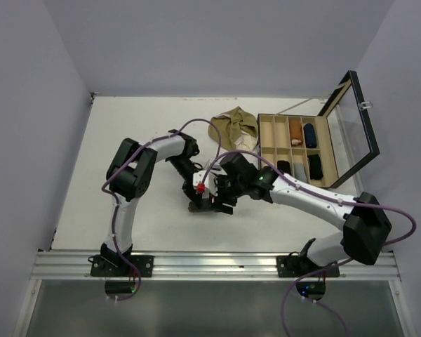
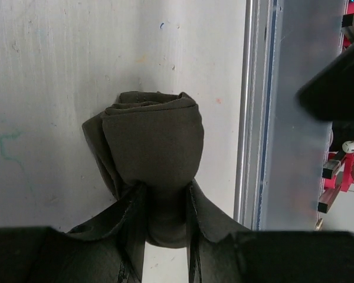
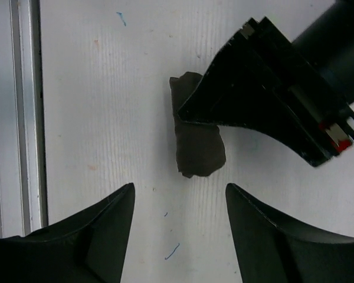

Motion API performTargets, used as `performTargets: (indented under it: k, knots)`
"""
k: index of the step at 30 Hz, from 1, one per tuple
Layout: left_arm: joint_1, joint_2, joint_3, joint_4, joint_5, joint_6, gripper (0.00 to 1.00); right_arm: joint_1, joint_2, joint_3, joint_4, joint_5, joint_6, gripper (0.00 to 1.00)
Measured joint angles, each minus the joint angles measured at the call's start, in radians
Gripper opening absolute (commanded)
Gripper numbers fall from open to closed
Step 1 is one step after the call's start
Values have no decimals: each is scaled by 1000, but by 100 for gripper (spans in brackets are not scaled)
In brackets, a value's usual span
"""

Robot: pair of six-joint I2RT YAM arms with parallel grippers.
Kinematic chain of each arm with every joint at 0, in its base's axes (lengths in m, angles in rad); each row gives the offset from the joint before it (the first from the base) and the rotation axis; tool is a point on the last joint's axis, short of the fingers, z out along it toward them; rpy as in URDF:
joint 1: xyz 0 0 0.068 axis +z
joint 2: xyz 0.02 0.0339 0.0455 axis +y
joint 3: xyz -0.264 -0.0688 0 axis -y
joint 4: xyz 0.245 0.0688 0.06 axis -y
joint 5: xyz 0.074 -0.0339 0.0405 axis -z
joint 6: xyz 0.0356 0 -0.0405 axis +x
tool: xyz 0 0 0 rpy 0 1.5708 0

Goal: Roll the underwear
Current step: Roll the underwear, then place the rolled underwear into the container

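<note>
The dark brown underwear (image 2: 153,141) lies on the white table as a loose, folded bundle, near the front middle in the top view (image 1: 198,206). My left gripper (image 2: 165,236) is shut on the bundle's near end, cloth bunched between its fingers. My right gripper (image 3: 180,194) stands open just short of the bundle (image 3: 199,150), touching nothing. In the right wrist view the left gripper (image 3: 265,100) covers the bundle's far part. The olive-tan underwear (image 1: 231,126) lies crumpled at the back, beside the box.
An open wooden box (image 1: 298,147) with several compartments holding rolled dark and tan items stands at the back right, its glass lid (image 1: 354,126) raised. A metal rail (image 1: 210,263) runs along the near table edge. White walls close in the left and back.
</note>
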State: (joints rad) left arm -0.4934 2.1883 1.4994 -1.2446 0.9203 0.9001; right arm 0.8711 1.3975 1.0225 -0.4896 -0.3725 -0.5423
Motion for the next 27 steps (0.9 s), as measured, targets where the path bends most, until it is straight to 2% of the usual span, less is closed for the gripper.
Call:
performTargets:
  k: [4,14,27]
  knots:
    - [0,7,0,-14,3,0,8,53,100,0,76,22,-54,68]
    - [0,42,8,-80,13,1,12,77,231,0,163,24,-166,70]
    - [34,109,24,-164,49,2,12,110,330,-12,235,14,-121,66]
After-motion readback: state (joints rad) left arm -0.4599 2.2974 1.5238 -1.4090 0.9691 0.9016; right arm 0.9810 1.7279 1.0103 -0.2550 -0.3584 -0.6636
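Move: The right hand hangs empty above the rolled underwear, whose middle lies about 5 cm to its left, 1 cm ahead and some 11 cm below. The left hand already pinches that bundle, its middle about 2 cm to this hand's right, level with it fore and aft and 1 cm lower. From the right hand, the olive cloth is some 23 cm ahead and 4 cm right, the compartment box about 17 cm ahead and 24 cm right, both some 11 cm below. The right hand comes down some 9.5 cm and about 5 cm to the left onto the free right-hand part of the rolled underwear, turning some 10 degrees counter-clockwise, its fingers staying open with the bundle lined up between them; whether they touch the cloth can't be made out. Meanwhile the left hand keeps its pinch and eases the bundle a couple of centimetres back and slightly left at nearly the same height, its wrist tilting about 15 degrees. ##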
